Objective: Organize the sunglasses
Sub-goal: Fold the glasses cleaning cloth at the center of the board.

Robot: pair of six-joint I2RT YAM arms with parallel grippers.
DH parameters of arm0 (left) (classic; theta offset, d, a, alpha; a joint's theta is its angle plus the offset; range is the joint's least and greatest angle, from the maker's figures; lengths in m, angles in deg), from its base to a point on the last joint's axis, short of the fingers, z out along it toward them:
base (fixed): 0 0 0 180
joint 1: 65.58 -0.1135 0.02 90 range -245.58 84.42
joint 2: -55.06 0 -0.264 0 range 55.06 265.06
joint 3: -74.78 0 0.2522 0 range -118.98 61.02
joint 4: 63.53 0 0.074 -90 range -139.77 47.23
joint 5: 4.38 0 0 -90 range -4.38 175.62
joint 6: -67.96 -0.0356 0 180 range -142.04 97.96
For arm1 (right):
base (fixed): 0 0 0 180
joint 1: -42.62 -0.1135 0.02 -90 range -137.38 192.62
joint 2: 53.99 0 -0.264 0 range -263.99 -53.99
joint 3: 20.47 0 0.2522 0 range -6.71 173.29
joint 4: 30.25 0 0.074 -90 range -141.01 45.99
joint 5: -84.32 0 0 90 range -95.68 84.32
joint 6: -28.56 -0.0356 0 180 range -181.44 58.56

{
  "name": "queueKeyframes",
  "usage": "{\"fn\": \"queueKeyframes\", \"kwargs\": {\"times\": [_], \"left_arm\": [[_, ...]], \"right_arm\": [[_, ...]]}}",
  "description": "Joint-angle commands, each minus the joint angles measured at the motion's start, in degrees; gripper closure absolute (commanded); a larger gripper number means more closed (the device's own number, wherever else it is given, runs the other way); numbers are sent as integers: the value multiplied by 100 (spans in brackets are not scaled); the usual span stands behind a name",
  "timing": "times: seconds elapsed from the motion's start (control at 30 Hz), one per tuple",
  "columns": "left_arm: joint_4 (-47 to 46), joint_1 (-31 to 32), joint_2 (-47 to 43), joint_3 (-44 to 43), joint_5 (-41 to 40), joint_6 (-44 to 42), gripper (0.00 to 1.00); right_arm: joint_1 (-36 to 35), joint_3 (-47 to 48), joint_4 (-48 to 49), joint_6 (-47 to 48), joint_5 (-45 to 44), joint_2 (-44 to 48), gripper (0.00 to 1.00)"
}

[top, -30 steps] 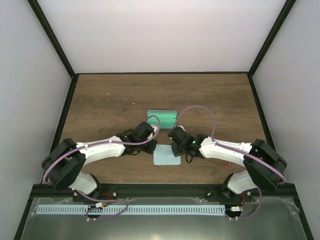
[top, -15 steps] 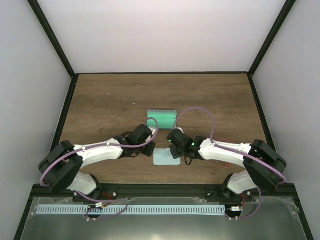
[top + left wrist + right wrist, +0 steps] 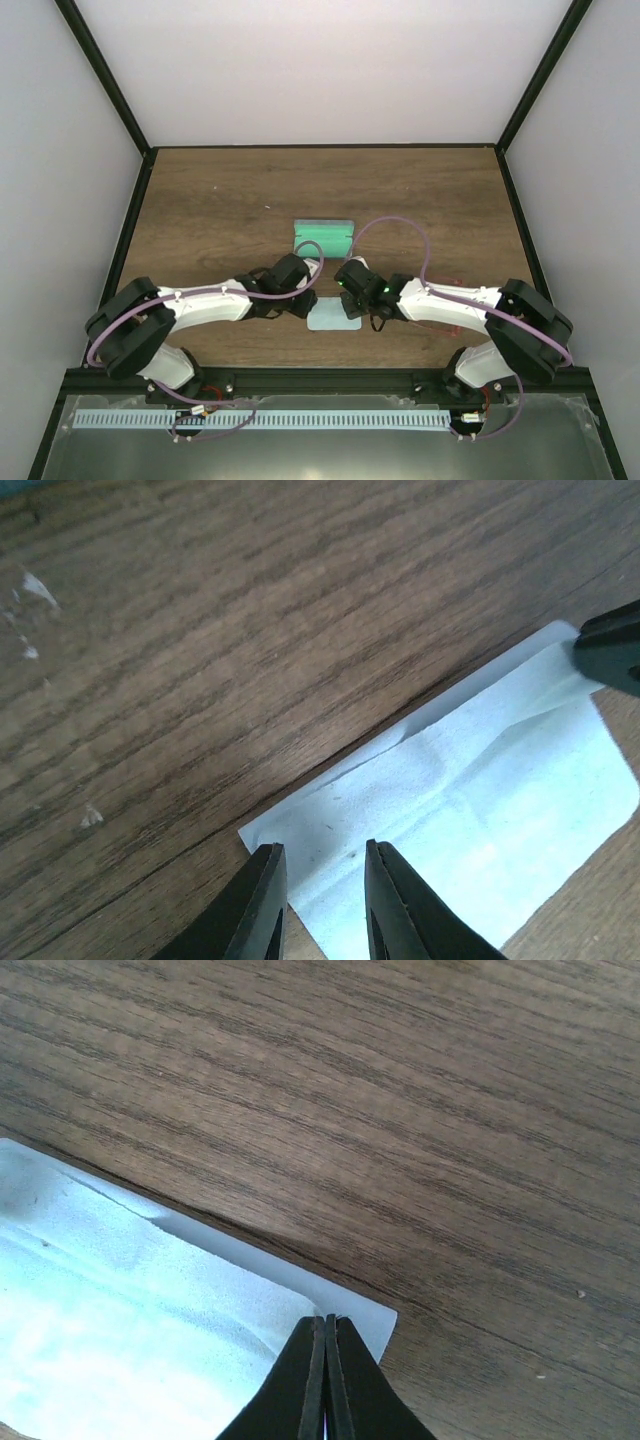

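Observation:
The pale blue cloth [image 3: 330, 318] lies folded on the wood between my two grippers, just in front of the open case [image 3: 325, 235] with its green inside. My left gripper [image 3: 322, 852] hovers over the cloth's left corner [image 3: 300, 830], jaws slightly apart, nothing between them. My right gripper [image 3: 325, 1318] is shut on the upper layer of the cloth [image 3: 150, 1300] at its right corner; its dark fingertip [image 3: 612, 645] also shows in the left wrist view. Of the sunglasses I make out only a thin red trace [image 3: 440, 325] under my right forearm.
Dark wooden table [image 3: 220, 210] enclosed by white walls and a black frame. Both arms [image 3: 200, 305] [image 3: 450, 305] reach inward across the near part of the table. A metal trough [image 3: 320, 440] runs along the near edge.
My left jaws have parted and let go of the cloth's corner. Both grippers have come a little nearer to me, and the cloth now lies shorter, folded over.

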Motion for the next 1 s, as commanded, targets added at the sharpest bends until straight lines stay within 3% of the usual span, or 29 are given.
{"fn": "queueKeyframes", "kwargs": {"times": [0.0, 0.27, 0.5, 0.97], "left_arm": [[-137, 47, 322, -75, 20, -25, 75], [-94, 51, 483, -149, -313, -34, 77], [-140, 52, 523, -164, -263, -47, 95], [-178, 52, 205, -123, -344, -37, 96]], "right_arm": [[-60, -13, 94, -78, -141, -56, 99], [-56, -32, 128, -79, -129, -60, 99], [-57, -52, 146, -72, -120, -56, 99], [-58, 7, 102, -74, -156, -10, 99]]}}
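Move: The cloth's middle lies about 4 cm to the left hand's right, 2 cm back and 2 cm below; that hand hangs slightly open over the far-left corner. From it the green case stands about 13 cm ahead and 2 cm to the right, and the right gripper is roughly 8 cm straight to the right. From the right hand, shut at the far-right corner, the cloth's middle is about 4 cm left, 2 cm back and 1 cm below. The cloth's far-left corner is reached by the left hand, which sinks about 2 cm almost straight down onto its partly folded edge, rolling only slightly. There the hand stops, closes its slightly open fingers and pinches the cloth just inside the corner. The right hand stays shut and keeps the far-right corner in place. ##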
